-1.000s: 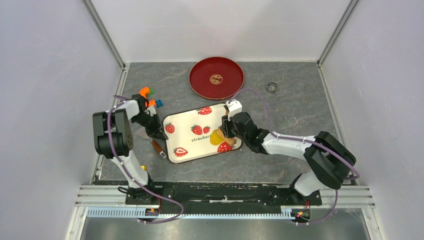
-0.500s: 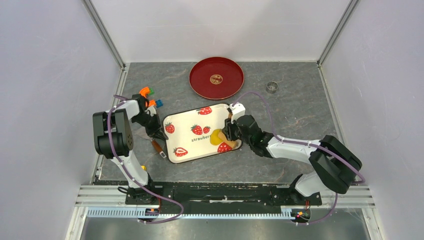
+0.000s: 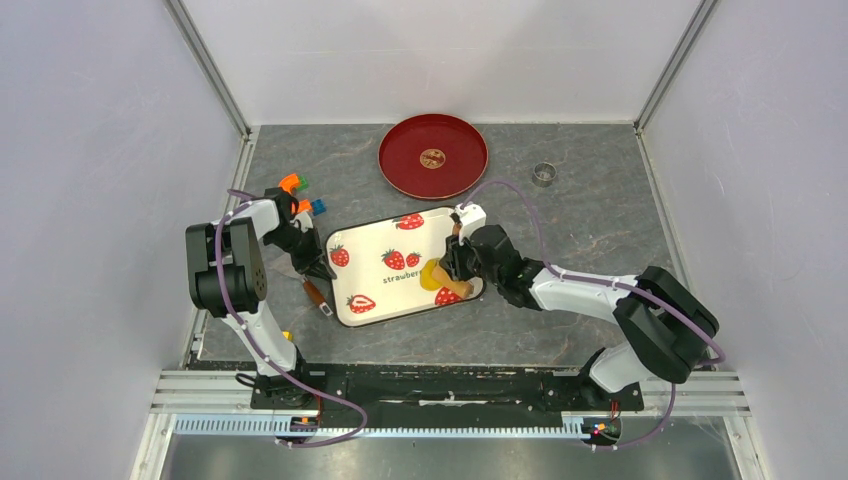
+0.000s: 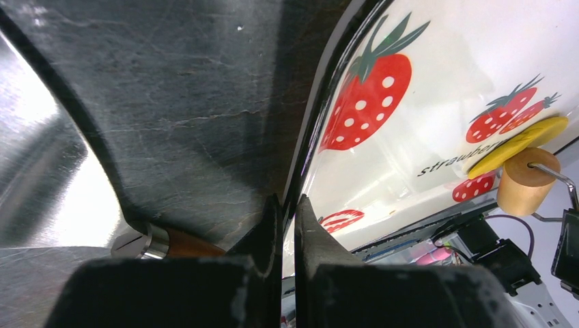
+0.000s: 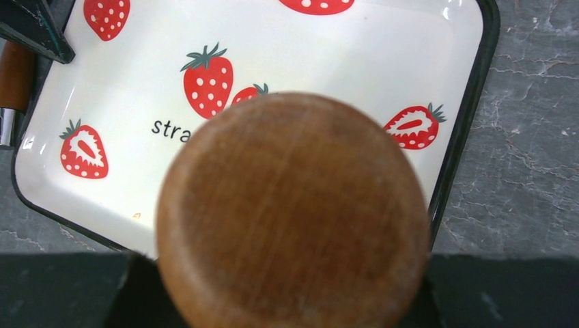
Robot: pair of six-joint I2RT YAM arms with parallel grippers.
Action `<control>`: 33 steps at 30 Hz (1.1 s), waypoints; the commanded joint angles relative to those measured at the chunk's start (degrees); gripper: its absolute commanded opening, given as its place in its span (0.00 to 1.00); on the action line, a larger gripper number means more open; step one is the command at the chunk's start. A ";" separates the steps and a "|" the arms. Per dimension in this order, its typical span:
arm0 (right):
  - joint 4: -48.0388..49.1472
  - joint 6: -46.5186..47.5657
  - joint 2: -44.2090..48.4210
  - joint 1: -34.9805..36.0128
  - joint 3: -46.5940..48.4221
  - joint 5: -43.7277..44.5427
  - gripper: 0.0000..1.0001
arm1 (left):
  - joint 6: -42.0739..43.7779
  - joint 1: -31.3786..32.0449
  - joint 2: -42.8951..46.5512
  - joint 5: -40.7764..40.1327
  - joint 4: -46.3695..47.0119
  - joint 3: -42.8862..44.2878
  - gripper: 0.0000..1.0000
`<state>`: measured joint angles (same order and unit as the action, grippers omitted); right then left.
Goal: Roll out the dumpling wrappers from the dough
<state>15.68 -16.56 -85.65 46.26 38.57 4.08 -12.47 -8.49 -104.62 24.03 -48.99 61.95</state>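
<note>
A flat piece of yellow dough [image 3: 430, 279] lies on the strawberry tray [image 3: 375, 240] near its right edge, also seen as a thin disc of dough [image 4: 520, 141]. A wooden rolling pin [image 3: 438, 270] rests on it, and my right gripper [image 3: 457, 260] is shut on the pin. The pin's end [image 5: 293, 212] fills the right wrist view and hides the dough there. My left gripper [image 4: 288, 205] is shut on the tray's left rim [image 4: 321, 130]. A small round golden spot [image 3: 433, 157] sits mid red plate; I cannot tell whether it is a dumpling wrapper.
The red plate [image 3: 400, 170] stands at the back centre. A small steel ring [image 3: 543, 175] lies to its right. A wooden-handled tool [image 3: 316, 295] lies left of the tray, under my left gripper. Orange and blue pieces [image 3: 292, 183] sit behind the left arm.
The right gripper slid the pin a little to the right and then back left over the dough. The left gripper and the tray stayed where they were.
</note>
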 commanded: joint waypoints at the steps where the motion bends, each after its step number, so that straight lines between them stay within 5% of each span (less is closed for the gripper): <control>1: -21.17 -1.18 -4.01 0.99 -4.59 -7.73 0.00 | 1.04 0.63 -0.59 -4.60 2.50 0.53 0.02; 15: -21.92 -1.43 -6.13 -0.69 -11.25 -12.48 0.00 | 1.07 0.80 -1.73 -4.92 1.71 2.82 0.02; 23: -23.76 3.87 0.74 -2.42 1.06 -13.82 0.00 | 1.83 2.05 -0.79 -5.28 1.71 2.38 0.02; 33: -20.77 1.24 11.06 -20.20 7.97 -23.93 0.00 | -0.63 7.77 -0.66 -6.76 1.56 3.32 0.02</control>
<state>-4.60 -15.35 -79.57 32.84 43.03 -14.13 -12.34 -3.79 -105.27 21.15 -49.21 64.12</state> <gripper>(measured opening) 0.344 0.047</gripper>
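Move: Below the right hand, the yellow dough lies about 4 cm to the left, 2 cm back and 5 cm down. The roller this hand holds already stands on the dough's right part, its barrel about 3 cm back and 4 cm down. The tray's right rim is some 4 cm to the right and 3 cm ahead. From the left hand, at the tray's left rim, the dough is about 21 cm right, level with it; the spatula handle is 5 cm back, 3 cm left. Pulling the held roller back about 2.5 cm, slightly left and down, the right hand presses it on the dough, eases to a brief stop, then rises 2 cm and swings some 5 cm right, off towards the tray's right rim, fingers tipping down about 15 degrees. The left hand keeps its pinch on the left rim and shifts about 1 cm right. ##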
